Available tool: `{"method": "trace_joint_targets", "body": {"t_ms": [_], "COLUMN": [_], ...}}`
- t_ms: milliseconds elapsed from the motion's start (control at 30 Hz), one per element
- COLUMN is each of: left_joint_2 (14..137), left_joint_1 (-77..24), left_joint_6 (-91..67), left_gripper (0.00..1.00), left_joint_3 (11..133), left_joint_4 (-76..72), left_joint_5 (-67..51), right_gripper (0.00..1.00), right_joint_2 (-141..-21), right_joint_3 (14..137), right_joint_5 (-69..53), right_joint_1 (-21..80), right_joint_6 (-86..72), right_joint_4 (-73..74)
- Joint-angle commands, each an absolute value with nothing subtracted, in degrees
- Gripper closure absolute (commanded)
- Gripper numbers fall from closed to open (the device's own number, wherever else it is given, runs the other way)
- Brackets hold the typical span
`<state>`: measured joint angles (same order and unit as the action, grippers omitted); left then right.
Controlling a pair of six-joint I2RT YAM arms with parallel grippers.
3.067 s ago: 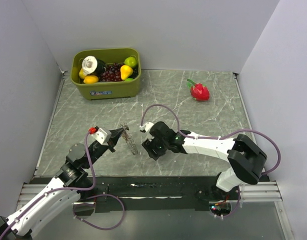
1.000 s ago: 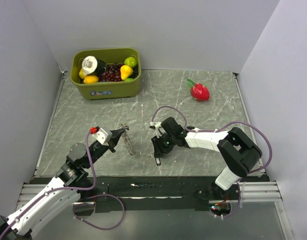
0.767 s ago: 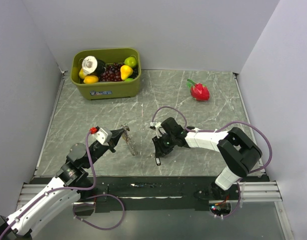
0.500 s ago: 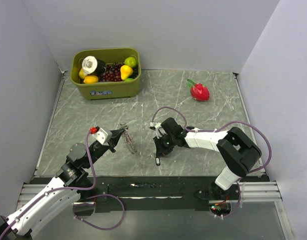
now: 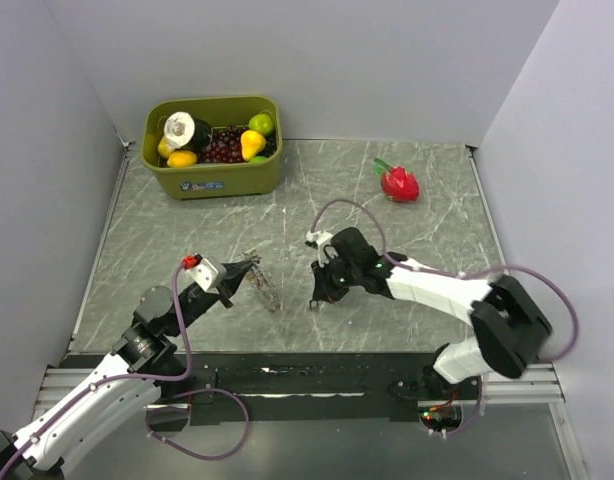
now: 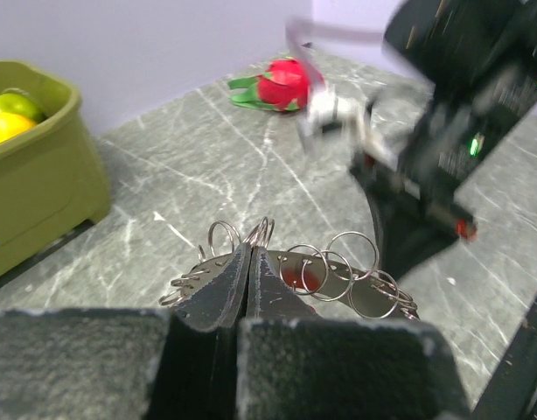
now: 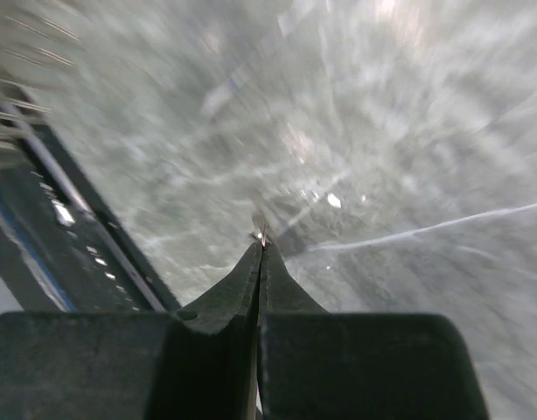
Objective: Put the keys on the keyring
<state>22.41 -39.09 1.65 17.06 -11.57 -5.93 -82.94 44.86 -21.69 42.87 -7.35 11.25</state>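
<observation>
The keyring (image 6: 338, 262) is a thin metal strip carrying several wire rings, with something red showing behind two of them. My left gripper (image 6: 248, 249) is shut on the strip's left part and holds it well above the table, left of centre (image 5: 249, 268). The keyring (image 5: 268, 290) hangs out to the right of those jaws. My right gripper (image 5: 315, 298) points down at the table just right of the keyring. It is shut (image 7: 261, 245), with a thin sliver of a metal key (image 7: 261, 234) poking out between the tips. The right wrist view is blurred.
A green bin (image 5: 213, 178) of toy fruit stands at the back left. A red dragon fruit toy (image 5: 399, 183) lies at the back right. In the left wrist view the right arm (image 6: 443, 166) looms close beyond the rings. The dark table edge runs near the arm bases.
My right gripper has closed on the small key that lay on the table below its tips, and the arm has swung its elbow out to the right. The left arm holds still.
</observation>
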Motion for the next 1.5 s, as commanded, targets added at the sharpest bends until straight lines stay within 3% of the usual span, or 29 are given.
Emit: {"method": "trace_joint_targets", "body": {"t_ms": [0,433,1033,1467], "left_joint_2": [23.29,30.05,35.15,39.28], "left_joint_1": [-39.29,-39.37,-39.9,-41.13], "left_joint_6": [0.7,0.62,1.67,1.84], "left_gripper": [0.99,0.99,0.99,0.99], "left_joint_3": [19.34,18.46,19.6,20.21], "left_joint_4": [-18.01,-29.79,-30.67,-32.96], "left_joint_5": [-12.56,-36.01,-39.37,-37.71], "right_gripper": [1.0,1.0,1.0,1.0], "right_joint_2": [-73.22,-56.7,-57.03,-58.97], "right_joint_3": [46.23,47.55,50.8,54.49], "right_joint_5": [-19.34,-20.3,-33.91,-33.48], "right_joint_1": [43.07,42.89,43.33,46.41], "right_joint_6": [-4.23,1.14,2.2,2.29], "right_joint_4": [12.82,17.49,17.75,20.3]}}
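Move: The right hand has just left the table with the silver key already in its shut fingertips. From it, the keyring's middle lies about 11 cm to the left, some 2 cm back and 13 cm above; the near table edge is roughly 9 cm straight behind, 5 cm below. From the left hand, which holds the keyring, the key is about 13 cm to the right, nearly level fore and aft, and some 18 cm below. The right hand carries the key up about 16 cm to the keyring's height, most of it in one quick lift, then eases back some 5 cm and slightly left, its steeply down-pointing fingers tipping up and swinging counter-clockwise. Meanwhile the left hand, still pinching the keyring at its edge, comes right about 7 cm and back 6 cm, turning some 30 degrees clockwise and sinking a little at the end, so the keyring closes on the key; both grippers stay shut. ##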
